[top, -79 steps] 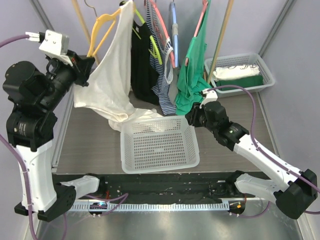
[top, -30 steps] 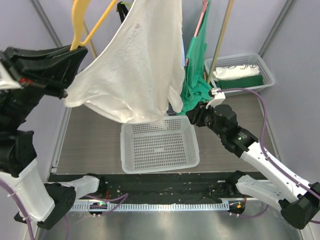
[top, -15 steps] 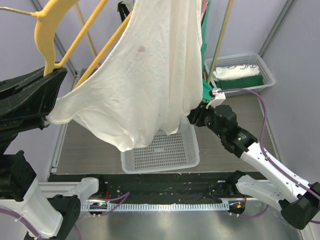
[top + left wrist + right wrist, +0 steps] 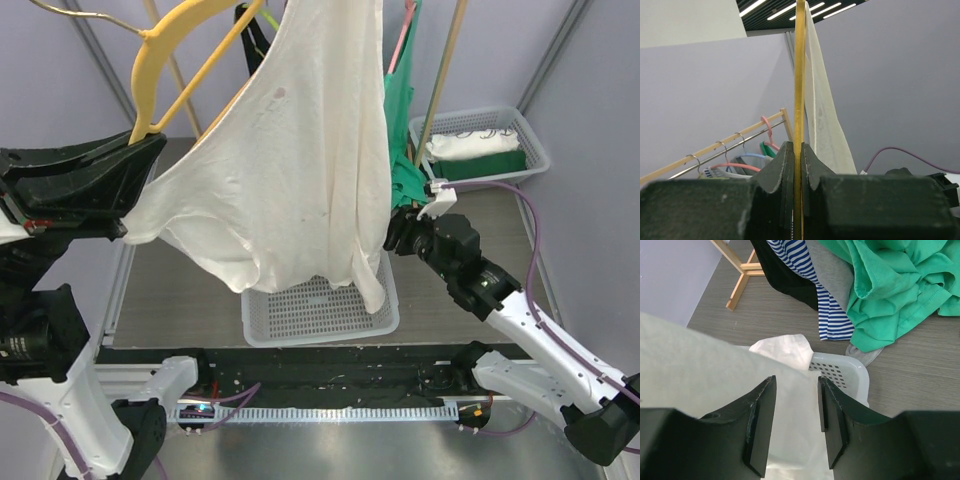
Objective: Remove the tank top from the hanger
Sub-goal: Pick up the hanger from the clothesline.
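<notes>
A white tank top (image 4: 300,170) hangs from a yellow hanger (image 4: 175,65), held high over the table and draped down to the basket. My left gripper (image 4: 140,150) is shut on the hanger's bar. In the left wrist view the hanger (image 4: 799,75) runs straight up from between the left gripper's (image 4: 799,147) closed jaws, and the tank top (image 4: 822,110) hangs beside it. My right gripper (image 4: 392,232) sits at the cloth's right edge. In the right wrist view the right gripper (image 4: 796,380) is open, with the tank top (image 4: 715,375) below and behind its fingers, not pinched.
A white perforated basket (image 4: 320,310) stands under the hanging cloth; the right wrist view shows its rim (image 4: 855,375). Behind are a wooden rack post (image 4: 440,70) and a green garment (image 4: 405,130). A second basket (image 4: 480,140) with folded clothes sits back right. A striped garment (image 4: 805,285) hangs nearby.
The left arm has carried the hanger and tank top up off the rack, towards the camera. The cloth now hangs higher over the basket. The right gripper has stayed beside it.
</notes>
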You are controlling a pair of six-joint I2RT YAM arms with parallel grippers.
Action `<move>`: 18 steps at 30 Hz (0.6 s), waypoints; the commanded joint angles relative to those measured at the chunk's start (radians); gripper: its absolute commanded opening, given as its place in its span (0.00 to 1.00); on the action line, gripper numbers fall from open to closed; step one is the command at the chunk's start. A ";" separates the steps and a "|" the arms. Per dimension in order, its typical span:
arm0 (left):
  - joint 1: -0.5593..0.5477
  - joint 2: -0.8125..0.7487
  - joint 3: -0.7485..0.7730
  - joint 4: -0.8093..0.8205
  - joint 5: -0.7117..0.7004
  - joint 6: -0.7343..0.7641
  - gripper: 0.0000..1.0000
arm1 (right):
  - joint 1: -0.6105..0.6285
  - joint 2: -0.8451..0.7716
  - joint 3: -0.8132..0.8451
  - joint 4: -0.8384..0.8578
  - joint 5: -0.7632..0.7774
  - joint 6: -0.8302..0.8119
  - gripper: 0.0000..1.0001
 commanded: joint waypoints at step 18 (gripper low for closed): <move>0.157 -0.103 0.133 0.207 0.029 -0.202 0.00 | 0.005 -0.024 -0.022 0.034 -0.021 0.013 0.46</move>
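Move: The hanger with the tank top on it is already in the left gripper, high up; the white basket lies about 9 cm ahead of this gripper, 17 cm to its right and some 65 cm below. The black top on the rack hangs roughly 29 cm ahead, 11 cm to the right and 38 cm lower. From the idle right gripper the basket is about 8 cm back, 12 cm to the left and 22 cm below. Draw the left gripper straight back, away from the rack and its clothes, about 14 cm, gathering speed after a slow start and staying nearly level. Tip its fingers some 15 degrees further up as it goes, and keep the hanger pinched so that the tank top trails along on it. ##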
